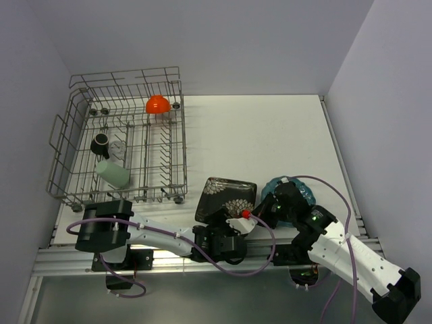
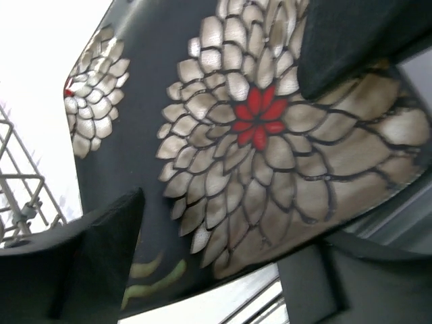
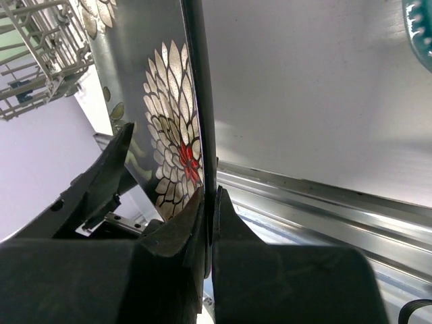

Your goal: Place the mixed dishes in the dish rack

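Observation:
The black square flowered plate [image 1: 223,194] stands tilted on edge near the table's front. My right gripper [image 3: 210,196] is shut on its rim, which is pinched thin between the two pads. My left gripper [image 2: 226,270] is open, its fingers [image 2: 101,256] wide apart on either side of the plate's lower edge, and the flowered face [image 2: 256,135] fills that view. The teal scalloped plate [image 1: 302,192] lies flat under my right arm. In the dish rack [image 1: 181,145] sit the orange bowl [image 1: 157,104], the dark mug [image 1: 100,143], the clear glass [image 1: 119,146] and the pale green cup [image 1: 113,174].
The rack fills the table's far left, against the left wall. Its wires show in the right wrist view [image 3: 40,61] and in the left wrist view [image 2: 20,189]. A metal rail [image 1: 202,260] runs along the front edge under both arms. White walls close in the back and the right.

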Controlling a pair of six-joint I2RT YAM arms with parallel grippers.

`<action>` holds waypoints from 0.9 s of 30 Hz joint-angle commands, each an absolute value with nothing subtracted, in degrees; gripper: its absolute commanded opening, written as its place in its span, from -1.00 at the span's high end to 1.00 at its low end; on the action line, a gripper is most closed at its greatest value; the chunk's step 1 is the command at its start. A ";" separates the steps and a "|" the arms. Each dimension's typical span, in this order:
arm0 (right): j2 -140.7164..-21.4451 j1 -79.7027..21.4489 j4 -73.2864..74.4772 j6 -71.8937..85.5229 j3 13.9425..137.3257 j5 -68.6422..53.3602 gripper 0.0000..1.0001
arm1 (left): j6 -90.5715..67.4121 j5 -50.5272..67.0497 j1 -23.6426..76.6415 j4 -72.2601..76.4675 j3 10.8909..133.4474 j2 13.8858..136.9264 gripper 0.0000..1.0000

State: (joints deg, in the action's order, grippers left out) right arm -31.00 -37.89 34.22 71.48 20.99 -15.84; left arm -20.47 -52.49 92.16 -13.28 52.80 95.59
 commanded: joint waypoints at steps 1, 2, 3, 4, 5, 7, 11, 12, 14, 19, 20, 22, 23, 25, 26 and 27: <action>-30.58 -38.06 25.58 70.32 25.04 -20.56 1.00 | -16.44 -52.29 91.50 -8.44 53.44 94.83 -0.46; -30.76 -38.06 25.92 70.05 25.22 -20.74 1.00 | -16.00 -52.21 91.32 -8.35 53.61 95.01 -0.20; -30.94 -38.06 26.01 69.61 25.49 -20.83 1.00 | -15.74 -52.29 91.14 -8.18 53.96 95.18 -0.08; -31.02 -38.06 26.19 69.52 25.58 -20.83 1.00 | -15.65 -52.47 90.79 -8.09 54.14 95.36 0.04; -30.94 -38.06 26.28 69.09 25.58 -21.09 1.00 | -15.38 -52.04 90.18 -8.35 54.66 95.88 0.46; -30.94 -38.06 26.45 68.82 25.66 -21.09 1.00 | -15.73 -51.94 89.91 -8.70 55.19 96.24 0.62; -30.67 -38.06 27.77 66.63 27.15 -19.96 1.00 | -16.87 -50.81 89.21 -10.37 55.98 96.68 1.00; -30.59 -38.06 29.95 64.97 27.77 -18.99 1.00 | -17.92 -50.19 89.03 -10.98 55.99 96.51 1.00; -30.67 -38.14 32.94 62.85 31.10 -16.02 0.56 | -19.42 -47.91 88.33 -11.77 55.90 95.02 1.00; -33.39 -38.06 41.74 53.89 39.79 -13.28 -0.49 | -23.72 -42.99 88.24 -13.61 53.18 87.55 1.00; -33.75 -38.06 42.79 52.92 40.95 -12.75 -0.62 | -24.17 -42.20 88.16 -14.15 52.83 86.06 1.00; -34.63 -38.06 44.38 50.63 42.97 -12.39 -0.84 | -25.13 -40.61 88.24 -15.11 51.68 81.58 1.00; -35.06 -38.14 44.99 49.23 44.11 -12.31 -0.91 | -25.31 -38.52 88.24 -15.29 50.72 78.08 1.00; -35.42 -38.06 45.18 47.99 44.90 -12.30 -0.96 | -25.66 -36.13 88.24 -15.38 50.27 74.46 1.00; -35.68 -38.06 45.26 47.29 45.35 -12.04 -0.96 | -25.93 -34.73 88.16 -16.25 50.27 72.79 1.00; -36.38 -38.06 45.79 46.33 45.79 -11.43 -0.96 | -26.19 -33.76 88.15 -16.69 50.71 69.64 1.00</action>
State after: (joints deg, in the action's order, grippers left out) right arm -34.81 -37.74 42.22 51.81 43.22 -12.86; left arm -24.27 -36.14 87.92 -18.87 49.12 77.67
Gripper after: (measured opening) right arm 0.981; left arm 0.074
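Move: The square flowered plate is held by its near right edge in the right hand's shut fingers, its middle about 11 cm to that hand's left, 5 cm ahead and some 3 cm lower. From the open left hand, at its near left edge, the middle lies about 6 cm ahead, 3 cm right and roughly level. The rack's near right corner is some 14 cm left and 8 cm ahead of the left hand; the teal plate lies 13 cm right, 5 cm ahead and 7 cm below the right hand. The square plate changes hands: the left fingers narrow at its near left edge while that hand eases a centimetre right and slightly down, then shut and pinch the rim. The right fingers, still gripping at first, open wide, let go and rise about 11 cm, drifting a little forward as they tip up some 20 degrees; the left hand lifts about 4 cm, tilting its fingers down. ##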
